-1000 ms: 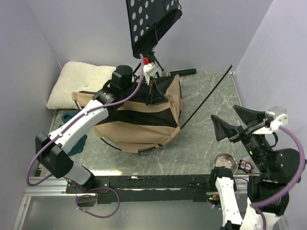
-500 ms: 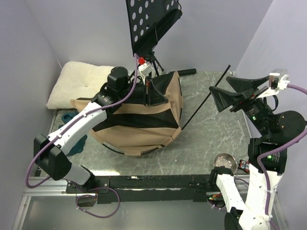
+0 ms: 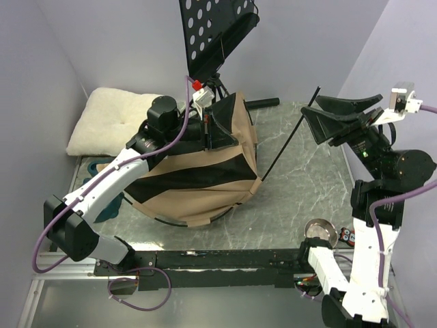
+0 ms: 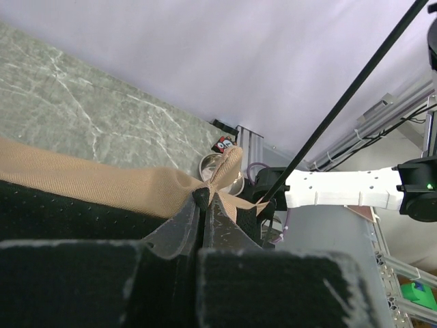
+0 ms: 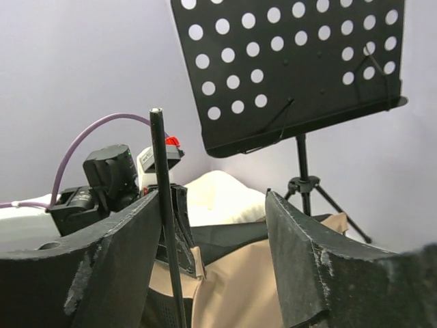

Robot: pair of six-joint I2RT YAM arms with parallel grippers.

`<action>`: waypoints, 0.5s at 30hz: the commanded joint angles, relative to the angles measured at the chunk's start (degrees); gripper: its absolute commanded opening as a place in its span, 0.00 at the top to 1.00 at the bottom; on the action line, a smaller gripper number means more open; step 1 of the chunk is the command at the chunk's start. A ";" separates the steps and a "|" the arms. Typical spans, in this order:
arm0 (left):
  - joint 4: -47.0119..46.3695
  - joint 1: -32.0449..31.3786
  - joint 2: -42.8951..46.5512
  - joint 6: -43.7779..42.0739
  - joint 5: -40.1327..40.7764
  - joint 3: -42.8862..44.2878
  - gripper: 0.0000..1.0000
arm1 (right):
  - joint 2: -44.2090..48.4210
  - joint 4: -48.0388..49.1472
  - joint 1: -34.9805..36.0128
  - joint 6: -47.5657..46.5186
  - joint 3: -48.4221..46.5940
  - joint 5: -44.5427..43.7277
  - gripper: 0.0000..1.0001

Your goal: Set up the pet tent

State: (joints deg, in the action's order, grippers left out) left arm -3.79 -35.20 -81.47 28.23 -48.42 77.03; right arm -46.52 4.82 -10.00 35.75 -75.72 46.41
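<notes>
The pet tent (image 3: 198, 179), tan-brown with black panels, lies half-raised on the table's left side. My left gripper (image 3: 222, 133) is shut on the tent's upper edge; in the left wrist view a fold of tan fabric (image 4: 222, 179) is pinched at the fingertips (image 4: 203, 203). A thin black pole (image 3: 290, 137) rises slantwise from the tent's right corner toward the back right. My right gripper (image 3: 311, 107) stands open around the pole's top end. In the right wrist view the pole (image 5: 167, 232) stands between the fingers, close beside the left finger (image 5: 116, 266), with a wide gap to the other.
A cream pillow (image 3: 113, 119) lies at the back left, on the table. A black perforated music stand (image 3: 215, 34) rises behind the tent. A metal bowl (image 3: 319, 230) and a small red-black toy (image 3: 350, 237) sit near the right arm's base. Something teal (image 3: 109, 205) lies at the left edge.
The right arm has lifted and swung back-left from the table's right edge to the pole's tip, its jaws narrowing. The left gripper has raised the tent's edge a little.
</notes>
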 commanded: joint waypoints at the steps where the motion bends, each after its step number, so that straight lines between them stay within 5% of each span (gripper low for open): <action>1: -4.82 0.40 2.55 1.57 -1.23 -0.57 0.99 | -2.08 6.33 0.42 4.06 -1.18 2.80 0.33; 4: -4.73 0.31 2.55 1.74 -1.23 -0.83 0.99 | -2.61 7.92 1.21 4.42 -1.01 3.15 0.36; 8: -4.39 0.31 2.46 1.83 -1.50 -0.75 0.99 | -3.13 8.54 2.35 4.07 -1.18 3.51 0.55; 11: -4.03 0.31 2.46 2.35 -2.28 -0.13 0.99 | -2.96 7.49 2.97 2.93 -1.09 4.21 0.96; 15: -12.96 1.36 3.07 11.03 -7.90 -0.30 0.99 | -2.78 -0.23 5.25 -3.21 -1.01 6.31 1.00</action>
State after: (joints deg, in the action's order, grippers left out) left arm -5.69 -34.87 -81.43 31.05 -50.11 75.85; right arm -49.45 9.37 -6.72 37.71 -75.75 49.93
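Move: The right hand is open around the tent's black pole: the pole's upper end stands about 2 cm to its left, 1 cm farther out and some 3 cm above it, and the shaft slants down to the tent. From the same hand, the tent corner in the left fingers lies roughly 14 cm left, 5 cm ahead and 17 cm below, and the music stand's plate some 30 cm ahead, 20 cm left and 5 cm higher. From the left hand, the pole's end is about 12 cm right, 4 cm back and 20 cm up. The right hand edges about 2 cm to the left at the same height, with a brief nudge forward of barely 1 cm that it mostly takes back, and turns some 5 to 10 degrees counter-clockwise to bring the pole midway between its fingertips. Its fingers, well open at first, close almost fully and pinch the thin pole just below its upper end, while the left hand stays nearly in place and keeps its closed grip on the tent's tan cloth. ##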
